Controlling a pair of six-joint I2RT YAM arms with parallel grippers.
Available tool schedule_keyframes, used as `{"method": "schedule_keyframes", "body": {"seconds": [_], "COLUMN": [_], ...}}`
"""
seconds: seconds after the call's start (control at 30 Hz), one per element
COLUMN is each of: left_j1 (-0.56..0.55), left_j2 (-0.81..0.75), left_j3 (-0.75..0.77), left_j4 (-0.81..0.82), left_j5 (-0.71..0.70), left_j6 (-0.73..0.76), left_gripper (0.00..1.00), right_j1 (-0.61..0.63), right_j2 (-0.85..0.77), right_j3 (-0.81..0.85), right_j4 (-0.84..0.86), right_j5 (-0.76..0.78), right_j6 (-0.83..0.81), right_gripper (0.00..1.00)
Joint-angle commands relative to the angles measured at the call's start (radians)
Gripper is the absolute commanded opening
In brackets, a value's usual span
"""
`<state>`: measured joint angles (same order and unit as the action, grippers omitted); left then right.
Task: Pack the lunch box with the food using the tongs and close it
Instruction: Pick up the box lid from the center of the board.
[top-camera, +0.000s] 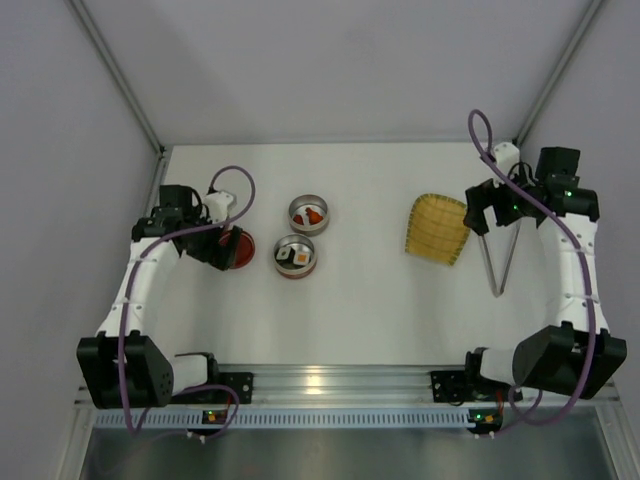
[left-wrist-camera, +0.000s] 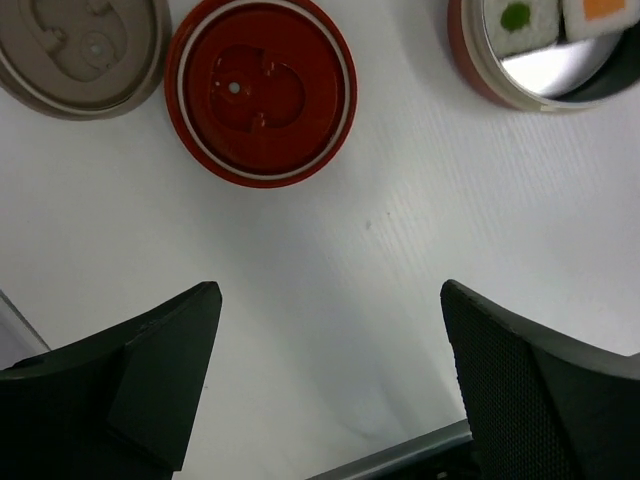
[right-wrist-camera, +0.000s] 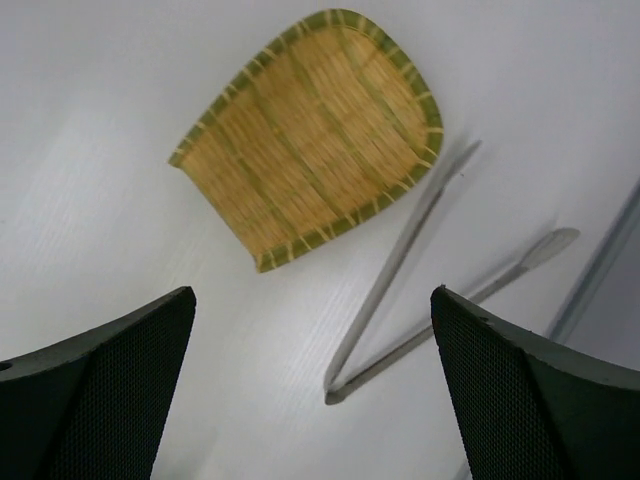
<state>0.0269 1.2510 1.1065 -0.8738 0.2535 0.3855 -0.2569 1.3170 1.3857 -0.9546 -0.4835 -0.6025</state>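
The lunch box lies in parts: one round metal bowl (top-camera: 296, 256) holds food, white sushi blocks with a green top (left-wrist-camera: 516, 25) and an orange top (left-wrist-camera: 600, 12). A second bowl (top-camera: 308, 214) holds two small orange-red pieces. A red lid (left-wrist-camera: 260, 92) lies just ahead of my left gripper (left-wrist-camera: 330, 385), which is open and empty above bare table. The tongs (right-wrist-camera: 400, 310) lie flat right of the yellow tray (right-wrist-camera: 315, 135), open ends toward my right gripper (right-wrist-camera: 312, 390), which hovers open over them with nothing between its fingers.
A grey round lid (left-wrist-camera: 85, 50) lies left of the red lid. White walls close the table at the back and both sides. A metal rail (top-camera: 330, 380) runs along the near edge between the arm bases.
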Motion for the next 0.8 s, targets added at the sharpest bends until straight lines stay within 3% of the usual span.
{"method": "schedule_keyframes", "body": {"seconds": [0.0, 0.13, 0.17, 0.3, 0.53, 0.77], "left_j1": [0.005, 0.002, 0.002, 0.002, -0.001, -0.012], "left_j2": [-0.024, 0.08, 0.103, 0.2, 0.254, 0.346], "left_j3": [-0.048, -0.019, -0.008, 0.018, -0.028, -0.046], "left_j4": [-0.021, -0.037, -0.037, -0.017, 0.071, 0.142], "left_j5": [0.064, 0.093, 0.092, 0.092, 0.176, 0.147], "left_j6": [0.252, 0.417, 0.443, 0.603, 0.78, 0.84], "left_gripper": [0.94, 0.79, 0.71, 0.61, 0.59, 0.57], "right_j1": [0.07, 0.108, 0.11, 0.114, 0.116, 0.114], "right_j2": [-0.05, -0.056, -0.056, -0.071, -0.097, -0.096], "right_j3": [-0.043, -0.059, -0.066, -0.097, -0.142, -0.16], "right_j4": [-0.059, -0.058, -0.058, -0.05, -0.058, -0.052], "right_j5": [-0.075, -0.133, -0.142, -0.158, -0.158, -0.158], "right_j6": [-0.014, 0.026, 0.03, 0.041, 0.037, 0.044], "right_gripper": [0.99, 0.99, 0.99, 0.99, 0.99, 0.99]}}
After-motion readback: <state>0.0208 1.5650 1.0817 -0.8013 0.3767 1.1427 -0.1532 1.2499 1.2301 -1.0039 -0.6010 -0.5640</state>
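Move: The red box lid lies roughly 6 cm ahead of my empty left hand, neither left nor right of it, and about 13 cm below. The grey lid is beyond it, some 14 cm ahead and 7 cm left of me; the sushi box is about 5 cm ahead and 15 cm right, the other food bowl 15 cm ahead and 18 cm right. From my right hand the red lid is some 55 cm left, 1 cm back. I lower my left hand about 9 cm towards the red lid, easing back a little at first and then reaching forward, while turning it some 40 degrees clockwise and narrowing the wide-open fingers to a bit over half. They aren't on the lid yet. My empty right hand swings left, back and slightly down, away from the tongs, fingers still wide open. ##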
